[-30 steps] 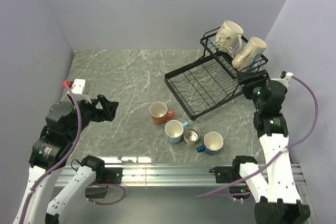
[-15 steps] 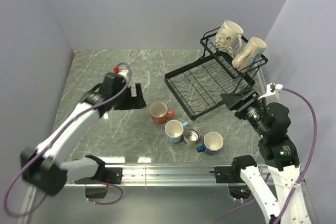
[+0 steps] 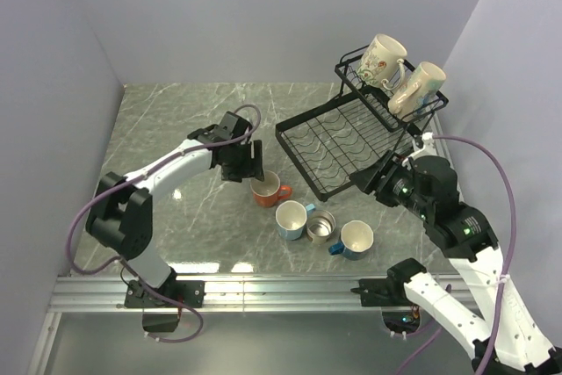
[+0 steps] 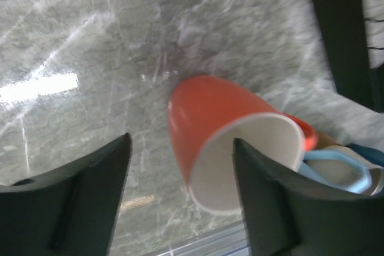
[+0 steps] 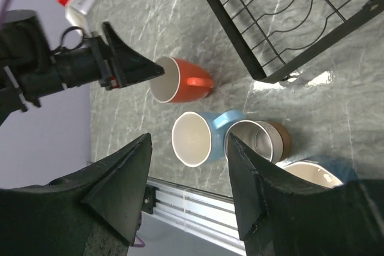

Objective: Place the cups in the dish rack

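The orange mug [image 3: 266, 189] stands upright on the marble table. My left gripper [image 3: 255, 164] is open at it. In the left wrist view the mug's [image 4: 222, 130] near wall lies between the fingers, with the right finger over its white mouth and a gap at the left finger. My right gripper [image 3: 364, 180] hangs open and empty above a blue mug [image 5: 195, 139], the steel cup [image 5: 258, 142] and a second blue mug [image 3: 356, 238]. The black dish rack [image 3: 297, 161] holds a floral cream mug [image 3: 383, 60] and another cream mug [image 3: 420, 85] in its upper basket.
The rack's lower tray corner [image 5: 228, 26] lies close to the right of the orange mug [image 5: 177, 82]. The blue mug [image 3: 291, 219] and steel cup [image 3: 321, 227] touch each other just in front. A metal rail [image 3: 281, 287] runs along the near table edge.
My left arm swung in from the far left to the orange mug and its jaws narrowed a little. My right arm moved from beside the rack's right end toward the front cups.
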You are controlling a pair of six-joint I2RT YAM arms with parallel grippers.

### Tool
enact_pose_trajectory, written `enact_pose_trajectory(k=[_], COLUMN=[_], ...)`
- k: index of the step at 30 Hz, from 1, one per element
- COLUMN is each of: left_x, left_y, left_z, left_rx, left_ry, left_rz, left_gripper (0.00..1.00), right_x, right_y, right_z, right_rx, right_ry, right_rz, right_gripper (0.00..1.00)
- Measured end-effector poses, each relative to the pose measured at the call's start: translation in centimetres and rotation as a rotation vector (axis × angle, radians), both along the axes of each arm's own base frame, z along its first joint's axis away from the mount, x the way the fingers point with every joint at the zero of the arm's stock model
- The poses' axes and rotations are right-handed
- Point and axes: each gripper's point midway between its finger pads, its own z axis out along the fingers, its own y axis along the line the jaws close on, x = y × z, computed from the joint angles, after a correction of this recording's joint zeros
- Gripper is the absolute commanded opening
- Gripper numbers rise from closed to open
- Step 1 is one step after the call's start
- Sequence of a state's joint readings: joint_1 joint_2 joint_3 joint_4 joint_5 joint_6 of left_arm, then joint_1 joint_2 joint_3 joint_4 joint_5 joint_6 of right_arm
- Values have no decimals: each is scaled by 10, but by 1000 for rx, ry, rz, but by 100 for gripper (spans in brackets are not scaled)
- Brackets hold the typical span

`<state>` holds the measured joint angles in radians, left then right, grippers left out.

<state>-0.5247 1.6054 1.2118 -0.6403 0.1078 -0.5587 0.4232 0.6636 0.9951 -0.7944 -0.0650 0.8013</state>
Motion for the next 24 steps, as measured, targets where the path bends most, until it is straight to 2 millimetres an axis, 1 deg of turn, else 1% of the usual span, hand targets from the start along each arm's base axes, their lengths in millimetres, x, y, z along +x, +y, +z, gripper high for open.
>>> enact_pose_trajectory(k=[3,5,6,7,8,9,11,12,15,18,19,21,23,24], left_x=[-1,-2,-2,-2,-2,-3,-5,-3,-4,-3,-2,3,7,10], left_y=[-1,-1,-1,-2,-3,-5,-4,-7,-4,0,2,10,18,24], left_z=[-15,-18,-18,-18,-19,-20,-22,-21,-24,-20,-16,-1,21,36], left_rx=[17,20,20,16,11,5,13,-7,11,-8,-28,-86,-170,-212], left_ry=[41,47,49,48,46,50,50,44,50,53,52,31,-14,-54], left_rz=[7,10,9,12,14,9,3,-5,-5,-3,3,25,43,51], left_gripper=[61,59,51,40,27,1,1,0,0,0,1,0,0,1], right_x=[-3,-6,-6,-7,-7,-7,-7,-7,-6,-4,-2,1,4,6], right_y=[-3,-6,-6,-7,-8,-8,-7,-7,-2,10,16,28,45,54], right_z=[-1,-1,-2,-3,-4,-5,-7,-8,-9,-1,5,15,26,33], right_rx=[-8,-15,-18,-22,-26,-30,-37,-38,-35,-8,10,49,113,152], right_ry=[2,-2,-3,0,3,9,18,21,31,22,11,-9,-24,-30], right_rz=[-7,-10,-10,-11,-10,-10,-7,-6,20,72,97,144,200,227], right_gripper=[61,61,61,61,61,61,61,61,61,61,61,61,63,63])
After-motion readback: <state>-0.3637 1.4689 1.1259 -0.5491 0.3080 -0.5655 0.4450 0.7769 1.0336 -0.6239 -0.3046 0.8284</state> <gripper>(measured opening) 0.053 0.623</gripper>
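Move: The orange cup's left wall stands between the left hand's open fingers; its middle lies about 4 cm right, 2 cm back and 6 cm below. The light-blue cup stands roughly 10 cm right and 9 cm back, the metal cup 18 cm right and 11 cm back; the dish rack's lower tier is some 24 cm right and 9 cm ahead. From the right hand the orange cup is about 21 cm left, 8 cm ahead, 22 cm below. Left hand sinks 2 cm, pinches the orange cup's left wall, lifts about 6 cm; right hand swings left, open. ##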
